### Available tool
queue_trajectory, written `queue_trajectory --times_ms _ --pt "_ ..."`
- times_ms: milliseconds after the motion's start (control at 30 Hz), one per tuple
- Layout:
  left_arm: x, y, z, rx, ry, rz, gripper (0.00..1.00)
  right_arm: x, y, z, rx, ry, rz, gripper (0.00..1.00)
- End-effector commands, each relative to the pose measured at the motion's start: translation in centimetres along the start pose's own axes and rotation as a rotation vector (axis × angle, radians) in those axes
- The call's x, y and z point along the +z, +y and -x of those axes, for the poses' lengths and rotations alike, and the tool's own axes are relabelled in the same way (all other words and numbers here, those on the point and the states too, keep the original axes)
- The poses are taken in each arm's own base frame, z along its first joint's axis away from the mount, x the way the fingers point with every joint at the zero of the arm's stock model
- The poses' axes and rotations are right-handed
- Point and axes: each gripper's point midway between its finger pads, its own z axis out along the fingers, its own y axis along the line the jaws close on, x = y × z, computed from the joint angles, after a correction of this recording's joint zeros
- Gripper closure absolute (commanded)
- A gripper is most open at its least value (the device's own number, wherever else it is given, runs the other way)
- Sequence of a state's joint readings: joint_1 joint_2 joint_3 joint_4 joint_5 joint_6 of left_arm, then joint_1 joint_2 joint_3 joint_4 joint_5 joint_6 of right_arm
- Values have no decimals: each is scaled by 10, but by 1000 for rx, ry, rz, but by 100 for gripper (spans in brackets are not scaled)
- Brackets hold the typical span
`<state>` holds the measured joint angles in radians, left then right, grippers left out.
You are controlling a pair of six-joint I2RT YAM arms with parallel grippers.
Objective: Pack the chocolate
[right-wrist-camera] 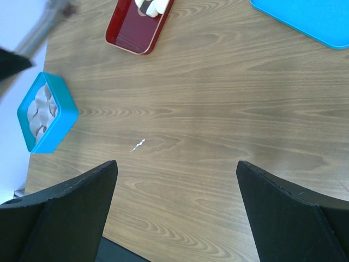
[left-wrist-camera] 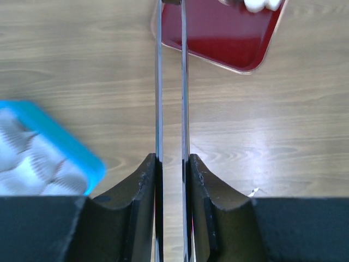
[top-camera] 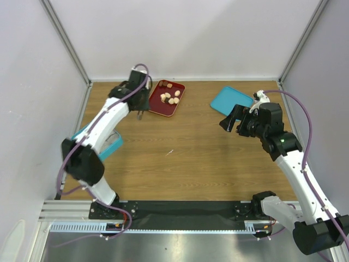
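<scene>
Several small pale and dark chocolate pieces [top-camera: 172, 97] lie in a red tray [top-camera: 163, 105] at the back of the table. My left gripper [top-camera: 139, 105] hovers just left of the tray, shut on thin metal tongs [left-wrist-camera: 158, 82]. The two blades stand close together and run out of the top of the left wrist view, over the red tray's [left-wrist-camera: 218, 38] corner; their tips are hidden. A pale chocolate piece [left-wrist-camera: 262, 4] shows at that view's top edge. My right gripper [top-camera: 231, 121] is open and empty, over bare wood [right-wrist-camera: 177, 207].
A teal box [right-wrist-camera: 46, 112] lined with white paper cups sits at the left, partly under the left arm [top-camera: 103, 146]. Its flat teal lid [top-camera: 232, 101] lies at the back right. A tiny white scrap [right-wrist-camera: 137, 144] lies mid-table. White walls enclose the table.
</scene>
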<state>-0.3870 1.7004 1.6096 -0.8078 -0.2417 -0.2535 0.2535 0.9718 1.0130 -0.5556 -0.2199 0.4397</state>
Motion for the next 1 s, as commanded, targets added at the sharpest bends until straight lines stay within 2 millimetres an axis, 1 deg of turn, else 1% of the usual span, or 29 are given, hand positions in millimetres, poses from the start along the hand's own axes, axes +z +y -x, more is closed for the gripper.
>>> queue_trajectory --times_ms 0,33,67,100,133,167,200,233,267,300,367,400,500,567,667,800,967 --pt "-57 48 -3 -73 -68 83 78 -9 15 13 -22 -54 61 1" --pt "-61 56 -9 -97 -64 95 77 -10 17 12 -22 -50 71 1" --pt "-67 73 -14 -139 -69 121 77 -10 19 12 -21 -53 78 1" --pt "-65 83 -32 -159 -36 137 77 -11 21 10 -21 -48 90 1" --pt "-80 93 -34 -199 -69 142 78 -12 23 10 -22 -46 99 1" --pt "-83 103 -41 -227 -68 155 78 -12 24 9 -24 -46 105 1" --pt "-81 122 -56 -271 -44 196 78 -12 26 8 -26 -40 114 1" --pt "-93 131 -58 -297 -77 204 78 -12 27 7 -27 -39 120 1" --pt "-95 139 -64 -315 -75 222 77 -11 28 7 -29 -38 124 1" --pt "-96 152 -75 -341 -59 255 77 -11 30 5 -31 -33 133 1" --pt "-102 169 -85 -366 -58 314 76 -11 33 5 -32 -33 145 1" --pt "-100 178 -96 -387 -34 336 76 -12 36 5 -36 -32 154 1" --pt "-96 191 -113 -432 1 356 76 -12 40 5 -38 -29 164 1" --pt "-96 199 -119 -450 6 379 76 -13 41 5 -40 -29 167 1" --pt "-92 206 -130 -465 25 396 76 -14 42 5 -48 -32 169 1" --pt "-81 206 -141 -471 47 380 75 -14 41 4 -54 -35 161 1" --pt "-70 205 -145 -469 61 366 74 -13 41 5 -54 -35 161 1"
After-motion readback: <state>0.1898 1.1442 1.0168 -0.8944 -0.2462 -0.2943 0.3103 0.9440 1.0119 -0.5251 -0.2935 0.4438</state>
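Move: The left hand already holds a dark chocolate, lifted clear just off the near left edge of the red tray. The blue box of paper cups it is bound for lies about 18 cm back and 23 cm to its left, some 8 cm lower; the tray's middle is about 5 cm ahead and 7 cm to the right, 9 cm down. From the empty right hand the blue box is roughly 56 cm left, 4 cm back and 13 cm lower. Keeping its pinch on the dark chocolate, the left hand sweeps left and back about 26 cm away from the red tray to the blue box, first rising some 5 cm, then sinking about 9 cm as it comes in over the paper cups and eases off. On the way it swings about 35 degrees counter-clockwise, while the open, empty right hand drifts a few centimetres left, up and slightly back. ##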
